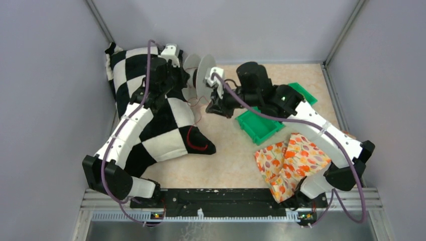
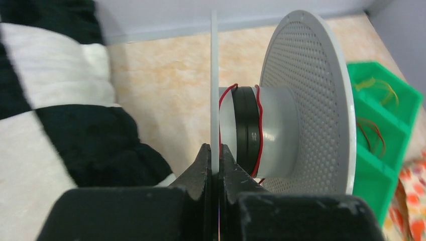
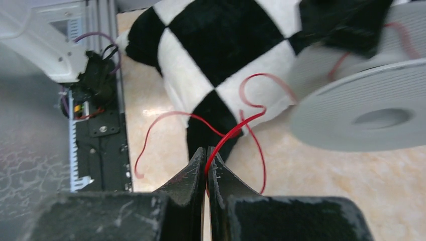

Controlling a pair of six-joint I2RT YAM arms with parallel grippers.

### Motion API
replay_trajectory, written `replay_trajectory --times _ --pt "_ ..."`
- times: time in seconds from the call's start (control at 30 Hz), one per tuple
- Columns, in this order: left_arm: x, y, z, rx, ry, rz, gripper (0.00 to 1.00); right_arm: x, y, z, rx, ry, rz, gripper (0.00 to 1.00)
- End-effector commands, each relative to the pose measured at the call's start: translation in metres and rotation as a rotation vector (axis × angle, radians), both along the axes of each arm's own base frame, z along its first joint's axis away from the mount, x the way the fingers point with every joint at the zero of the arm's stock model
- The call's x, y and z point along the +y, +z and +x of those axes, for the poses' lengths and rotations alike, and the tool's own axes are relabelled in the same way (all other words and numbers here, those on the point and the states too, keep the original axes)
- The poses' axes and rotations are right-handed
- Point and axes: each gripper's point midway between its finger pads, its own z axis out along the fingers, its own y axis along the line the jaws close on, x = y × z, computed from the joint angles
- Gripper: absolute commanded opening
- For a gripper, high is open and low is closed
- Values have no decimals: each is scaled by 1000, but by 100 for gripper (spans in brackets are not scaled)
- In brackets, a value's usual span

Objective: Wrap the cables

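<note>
A grey spool (image 1: 201, 80) hangs above the table's far middle. My left gripper (image 2: 215, 155) is shut on the spool's thin flange (image 2: 214, 75), seen edge-on, with the perforated flange (image 2: 311, 100) to its right. A thin red cable (image 2: 259, 125) runs round the hub (image 2: 276, 130). My right gripper (image 3: 206, 153) is shut on the same red cable (image 3: 231, 133), which loops loosely over the table and the cushion toward the spool (image 3: 371, 115). From above, the right gripper (image 1: 215, 107) sits just below the spool. More thin yellowish cables (image 2: 377, 88) and reddish ones (image 2: 371, 135) lie in the green bin.
A black-and-white checkered cushion (image 1: 150, 125) lies under the left arm, with a red cable loop (image 1: 197, 143) on it. A green bin (image 1: 261, 125) stands under the right arm, and a floral cloth (image 1: 289, 163) lies in front of it. Grey walls enclose the table.
</note>
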Motion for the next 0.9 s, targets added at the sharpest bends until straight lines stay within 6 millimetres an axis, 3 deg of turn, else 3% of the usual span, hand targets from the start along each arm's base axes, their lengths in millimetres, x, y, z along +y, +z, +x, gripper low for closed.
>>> replay_trajectory --times 0.0,0.2,0.6,0.87 --pt "-42 41 -43 -144 -341 2 0 -13 27 29 -52 21 47 0" --pt "-68 34 -89 -127 -611 2 0 -30 37 61 -21 -11 81 0" --pt "-80 0 -145 -40 -872 96 0 -77 44 109 21 -193 200 0" --pt "-87 7 -177 -61 -1024 104 0 -109 31 131 67 -319 240 0"
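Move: The left hand grips the grey spool by one flange rim; the spool's middle lies some 5 cm ahead, 6 cm right and slightly below, the checkered cushion about 15 cm left, 3 cm ahead and 22 cm down. From the right hand, which holds the red cable, the spool is roughly 16 cm ahead, 5 cm left and 4 cm lower; the green box's front compartment is about 15 cm ahead, 24 cm right and 32 cm below. Left swings the gripped spool back and right, yawing 50 degrees clockwise; right carries pinched cable 13 cm forward, rightward. ##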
